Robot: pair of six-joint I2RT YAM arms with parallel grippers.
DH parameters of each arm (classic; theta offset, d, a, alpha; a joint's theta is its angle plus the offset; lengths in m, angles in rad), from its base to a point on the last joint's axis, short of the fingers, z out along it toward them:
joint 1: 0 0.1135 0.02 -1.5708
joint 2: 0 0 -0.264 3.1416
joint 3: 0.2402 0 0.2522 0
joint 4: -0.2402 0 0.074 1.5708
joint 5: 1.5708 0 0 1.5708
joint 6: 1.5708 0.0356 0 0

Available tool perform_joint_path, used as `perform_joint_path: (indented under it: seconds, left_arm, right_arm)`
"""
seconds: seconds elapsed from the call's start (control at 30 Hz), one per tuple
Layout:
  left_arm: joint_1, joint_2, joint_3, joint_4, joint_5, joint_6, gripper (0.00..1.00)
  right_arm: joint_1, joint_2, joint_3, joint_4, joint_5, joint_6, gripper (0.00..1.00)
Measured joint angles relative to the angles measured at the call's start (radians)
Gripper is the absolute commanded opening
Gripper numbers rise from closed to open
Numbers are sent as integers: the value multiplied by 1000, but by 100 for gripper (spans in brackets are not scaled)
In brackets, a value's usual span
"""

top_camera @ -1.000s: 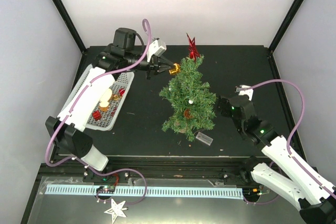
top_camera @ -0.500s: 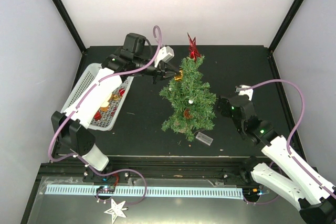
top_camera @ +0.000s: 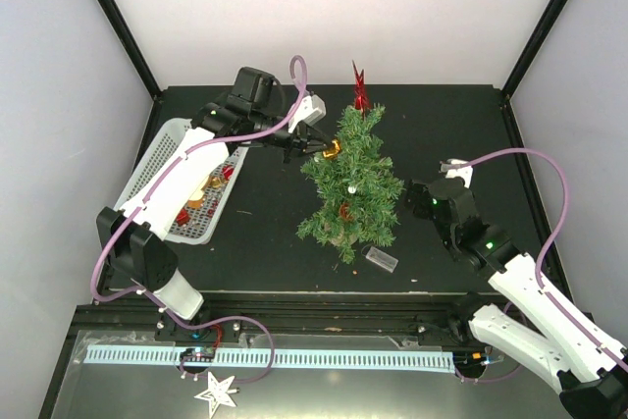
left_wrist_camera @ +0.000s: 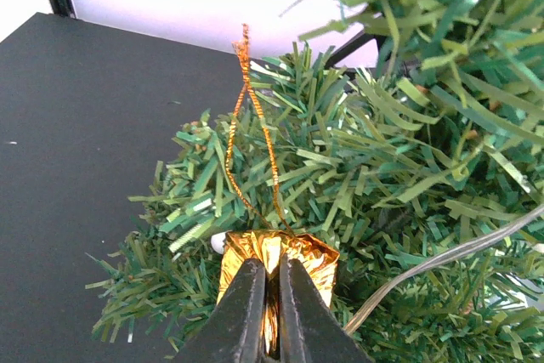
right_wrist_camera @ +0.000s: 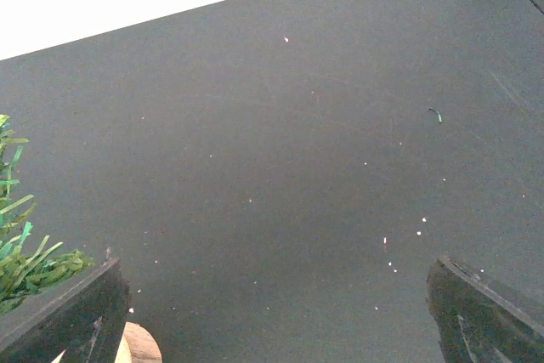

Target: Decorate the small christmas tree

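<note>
The small christmas tree [top_camera: 350, 183] stands mid-table, dark green, with a red star [top_camera: 360, 88] at its top and a white bulb and a reddish ornament among its branches. My left gripper [top_camera: 324, 148] is shut on a gold foil gift-box ornament [left_wrist_camera: 277, 258], pressed against the tree's upper left branches [left_wrist_camera: 382, 176]. The ornament's gold thread loop [left_wrist_camera: 251, 125] stands up in front of the needles. My right gripper [top_camera: 420, 195] hovers just right of the tree, open, with only bare table between its fingers [right_wrist_camera: 64, 316].
A white basket [top_camera: 162, 166] with several red and gold ornaments lies at the left. A small clear plastic box [top_camera: 382, 259] sits in front of the tree. A clear wire [left_wrist_camera: 442, 257] runs through the branches. The tree's tan base [right_wrist_camera: 140, 344] shows beside the right fingers.
My left arm has carried the gold ornament rightward and down into the tree's upper left branches; the tree has shifted slightly. The right arm has not moved.
</note>
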Motion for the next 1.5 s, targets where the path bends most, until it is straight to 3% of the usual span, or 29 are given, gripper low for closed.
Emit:
perform_joint_path:
  seconds: [0.27,0.6,0.77,1.5]
  left_arm:
    - [-18,0,1,-37,-2,25,12]
    - [-32,0,14,-62,-23,45,40]
    - [-32,0,14,-61,-45,45,48]
    - [-17,-23,49,4,-148,7,53]
  right_arm:
    - [0,0,0,0,0,0,96]
    - [0,0,0,2,0,0,96]
    - [0,0,0,2,0,0,96]
    - [0,0,0,2,0,-1,96]
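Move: The gold ornament is already in the left fingers, against a left-side branch of the tree that begins about 3 cm to the hand's right and 3 cm below. The trunk stands roughly 6 cm right and 4 cm back; the red star tops it, some 10 cm above the hand, 6 cm right and 3 cm back. From the right hand the ornament is about 20 cm left, 5 cm ahead and 9 cm higher. Ease the left gripper back about 1.5 cm and slightly down with the gold ornament against the branch, then open the fingers to around half to let go. Keeping them spread, bring the hand forward some 2.5 cm, then lift it about 2.5 cm, tipping the fingers only a few degrees. ##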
